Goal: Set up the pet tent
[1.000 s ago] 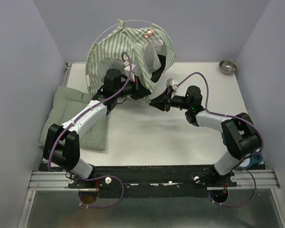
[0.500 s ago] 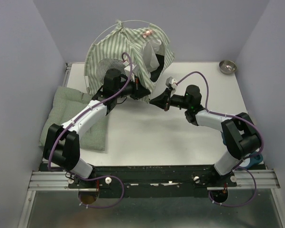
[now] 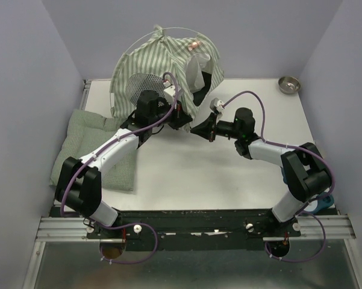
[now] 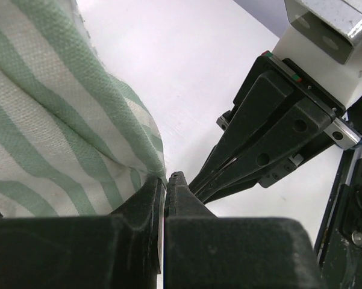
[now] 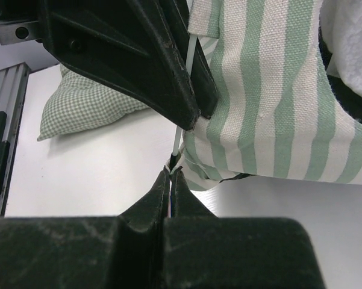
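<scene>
The pet tent point(image 3: 162, 63), green-and-white striped with a grey mesh window point(image 3: 143, 81), stands domed at the back of the table. A thin whitish pole point(image 3: 137, 41) arcs over it, and a pink tag point(image 3: 194, 43) sits near the top. My left gripper point(image 3: 184, 118) is shut on the tent's lower front hem point(image 4: 141, 159). My right gripper point(image 3: 196, 128) meets it tip to tip and is shut on a small corner piece of the tent, where a pole end point(image 5: 179, 137) enters. The striped fabric point(image 5: 271, 90) hangs just above the right fingertips.
A flat green checked cushion point(image 3: 96, 147) lies at the left, partly under the left arm, and shows in the right wrist view point(image 5: 84, 105). A small metal bowl point(image 3: 289, 84) sits at the back right corner. A blue object point(image 3: 326, 200) lies by the right arm's base.
The left gripper has sunk slightly and turned a little with the hem, and the tent has leaned a little to the right. The right gripper has crept slightly left, now shut.
</scene>
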Tool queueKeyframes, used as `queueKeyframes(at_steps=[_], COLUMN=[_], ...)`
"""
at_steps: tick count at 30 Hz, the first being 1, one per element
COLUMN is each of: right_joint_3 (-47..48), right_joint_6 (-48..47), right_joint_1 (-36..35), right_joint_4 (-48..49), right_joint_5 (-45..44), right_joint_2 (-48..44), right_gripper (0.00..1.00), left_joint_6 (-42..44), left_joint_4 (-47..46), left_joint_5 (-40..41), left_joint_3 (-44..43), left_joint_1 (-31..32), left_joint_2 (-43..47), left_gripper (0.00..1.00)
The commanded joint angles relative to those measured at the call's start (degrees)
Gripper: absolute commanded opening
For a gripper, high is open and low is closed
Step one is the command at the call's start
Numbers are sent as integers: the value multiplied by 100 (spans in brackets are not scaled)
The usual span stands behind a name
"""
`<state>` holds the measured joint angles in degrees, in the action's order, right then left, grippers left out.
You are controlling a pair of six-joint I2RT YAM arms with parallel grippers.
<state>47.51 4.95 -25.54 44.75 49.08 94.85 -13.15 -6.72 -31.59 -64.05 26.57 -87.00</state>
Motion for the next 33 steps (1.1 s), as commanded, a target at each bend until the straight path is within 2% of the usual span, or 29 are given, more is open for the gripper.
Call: queueKeyframes(at_steps=[1,8,14,22,23,27,31,33], right_joint_3=[57,-110,-163,74,144,128,-399,-453], right_joint_6=[41,-249,-416,-302,-197,-328,-880,-961], right_joint_1=[-39,-21,-21,-21,-21,-12,14,23], right_joint_4=[236,-45,-300,-502,-520,-285,1278,1798], right_joint_5=[321,357,471,357,252,67,-82,-92], right_joint_2=[-326,-467,-485,-318,-257,-46,209,411], right_gripper=[1,1,1,1,7,49,68,75], left_joint_6=[884,305,-653,-557,-557,-628,-820,-970], left_joint_4=[338,320,242,171,180,328,601,663], left_joint_5=[1094,1094,866,594,558,330,-12,-197], left_joint_3=[244,148,-98,-169,-204,-440,-792,-968], left_joint_1=[-161,-389,-714,-723,-723,-723,-723,-723], left_joint_2=[-221,-379,-634,-696,-678,-564,-441,-388], left_gripper=[0,0,0,0,0,0,0,0])
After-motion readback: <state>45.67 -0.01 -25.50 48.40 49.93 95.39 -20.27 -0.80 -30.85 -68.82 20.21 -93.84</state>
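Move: The black-capped pole tip sits between the right hand's fingertips, about 1 cm to the left of that hand; the tent corner hangs about 2 cm ahead and 1 cm left, the tent body roughly 19 cm ahead, 8 cm left and 5 cm up. The cushion is some 34 cm left, 6 cm back and 15 cm below. From the left hand, shut on the pole, the tip is about 3 cm back, 3 cm right and 4 cm below. Down a little with both hands first; then the left, keeping its pinch on the pole, swings left, forward and down by some 7 to 8 cm, away from the right hand, turning counter-clockwise and tipping down about 15 degrees, before rising about 3 cm. The right backs and lifts 2 to 3 cm, then eases forward and down, fingers opening wide, its hold on the pole tip ended. ##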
